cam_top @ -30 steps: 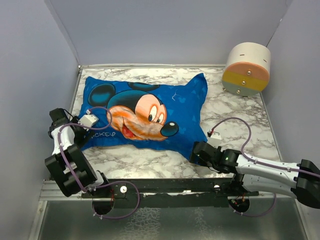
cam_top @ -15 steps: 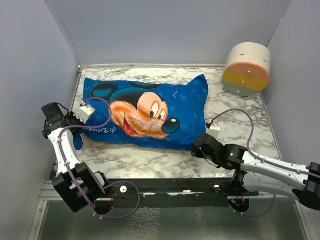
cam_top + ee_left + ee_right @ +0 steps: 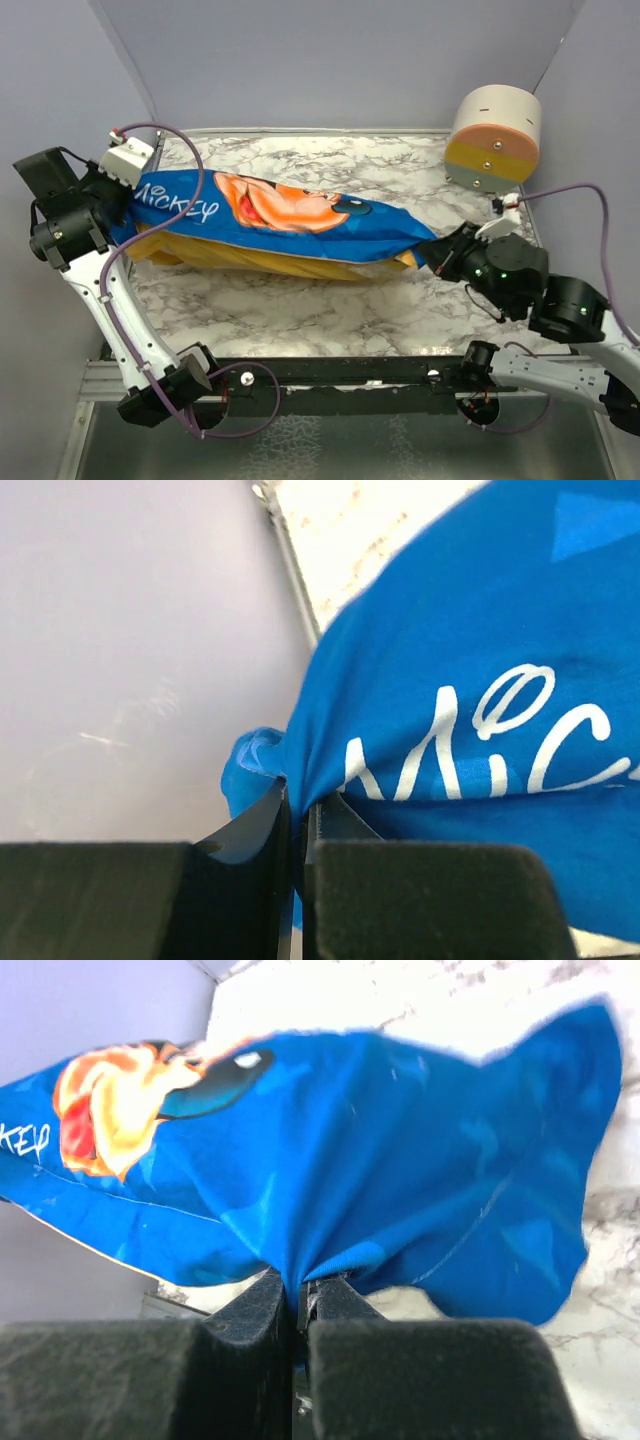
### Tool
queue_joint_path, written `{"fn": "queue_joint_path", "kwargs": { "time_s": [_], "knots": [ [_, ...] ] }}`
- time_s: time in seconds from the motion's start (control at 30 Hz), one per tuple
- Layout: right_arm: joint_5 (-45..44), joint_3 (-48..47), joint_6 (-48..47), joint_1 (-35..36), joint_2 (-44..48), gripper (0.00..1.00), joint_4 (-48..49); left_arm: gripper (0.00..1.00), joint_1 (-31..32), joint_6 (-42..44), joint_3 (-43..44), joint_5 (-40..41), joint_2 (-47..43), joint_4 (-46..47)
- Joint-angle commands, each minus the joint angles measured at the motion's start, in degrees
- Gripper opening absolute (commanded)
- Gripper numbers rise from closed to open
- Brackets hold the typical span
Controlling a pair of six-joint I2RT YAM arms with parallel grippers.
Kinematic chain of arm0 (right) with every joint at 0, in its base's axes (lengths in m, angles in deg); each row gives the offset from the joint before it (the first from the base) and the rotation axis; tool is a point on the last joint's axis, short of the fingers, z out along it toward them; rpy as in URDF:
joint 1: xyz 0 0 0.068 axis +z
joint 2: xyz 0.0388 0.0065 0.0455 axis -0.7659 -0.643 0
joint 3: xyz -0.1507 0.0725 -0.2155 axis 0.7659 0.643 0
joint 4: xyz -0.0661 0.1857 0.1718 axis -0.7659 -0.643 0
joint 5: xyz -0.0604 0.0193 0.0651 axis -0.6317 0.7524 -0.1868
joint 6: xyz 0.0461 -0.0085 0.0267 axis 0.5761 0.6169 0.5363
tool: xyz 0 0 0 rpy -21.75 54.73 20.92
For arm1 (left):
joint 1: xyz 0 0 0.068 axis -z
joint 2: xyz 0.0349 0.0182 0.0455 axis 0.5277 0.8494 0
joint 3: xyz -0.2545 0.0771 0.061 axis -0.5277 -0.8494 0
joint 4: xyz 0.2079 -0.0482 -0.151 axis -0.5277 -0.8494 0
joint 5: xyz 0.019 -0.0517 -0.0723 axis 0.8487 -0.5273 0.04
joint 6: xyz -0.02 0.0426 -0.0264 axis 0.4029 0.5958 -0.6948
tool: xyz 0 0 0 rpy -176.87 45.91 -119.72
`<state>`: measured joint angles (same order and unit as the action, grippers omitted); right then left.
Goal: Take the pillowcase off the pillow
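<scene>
The blue pillowcase (image 3: 280,215) with the cartoon mouse face hangs lifted above the marble table, stretched between both arms, its yellow-orange side (image 3: 250,258) showing underneath. My left gripper (image 3: 118,205) is shut on its left corner (image 3: 262,770), beside the white lettering. At the other end my right gripper (image 3: 432,252) is shut on a pinch of blue fabric (image 3: 330,1255) at the right corner. The pillow is hidden inside the pillowcase.
A cream-and-orange cylinder (image 3: 492,137) stands at the back right of the marble table (image 3: 330,310). Grey walls (image 3: 60,100) close in the left, back and right sides. The left arm is close to the left wall.
Both grippers have shut on the pillowcase's corners and risen, lifting it off the table and tipping it so the yellow-orange side shows. Both arms moved outward and back.
</scene>
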<state>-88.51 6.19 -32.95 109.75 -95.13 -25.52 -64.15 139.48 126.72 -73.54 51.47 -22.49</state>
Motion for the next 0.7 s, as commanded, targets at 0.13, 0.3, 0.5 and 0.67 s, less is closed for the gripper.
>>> {"fn": "queue_joint_path", "kwargs": {
  "time_s": [0.13,0.3,0.5,0.67],
  "knots": [
    [-2.68,-18.66,-7.19,-0.09,-2.55,0.01,-5.65,0.00,-0.40,-7.26,19.61,-2.58,-0.11,0.75],
    [-6.62,-23.05,-9.24,-0.04,-5.40,0.01,-5.35,0.00,-0.40,-10.59,26.09,-6.19,3.54,-0.18],
    [-13.99,-20.91,-12.11,-0.09,-10.60,0.01,-1.61,0.00,-0.04,-11.71,15.19,-11.27,5.67,-2.00],
    [-13.75,-16.70,-17.95,-4.52,-20.37,0.01,5.24,0.00,10.06,-15.49,-5.11,-3.65,3.70,8.38]
  ]
}}
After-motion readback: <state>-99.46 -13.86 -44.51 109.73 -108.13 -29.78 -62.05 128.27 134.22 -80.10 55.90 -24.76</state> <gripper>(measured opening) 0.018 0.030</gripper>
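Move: Each hand already pinches one end of the raised pillowcase. Its sagging middle lies about 21 cm right and 3 cm back of the left hand, and about 22 cm left of the right hand, level with it fore and aft; it is some 8 cm below both. The toy drawers stand roughly 24 cm ahead, 18 cm to the right and 24 cm below the right hand. Still pinching the pillowcase, both hands flick up 10–12 cm, then turn down, the left dropping about 10 cm. ##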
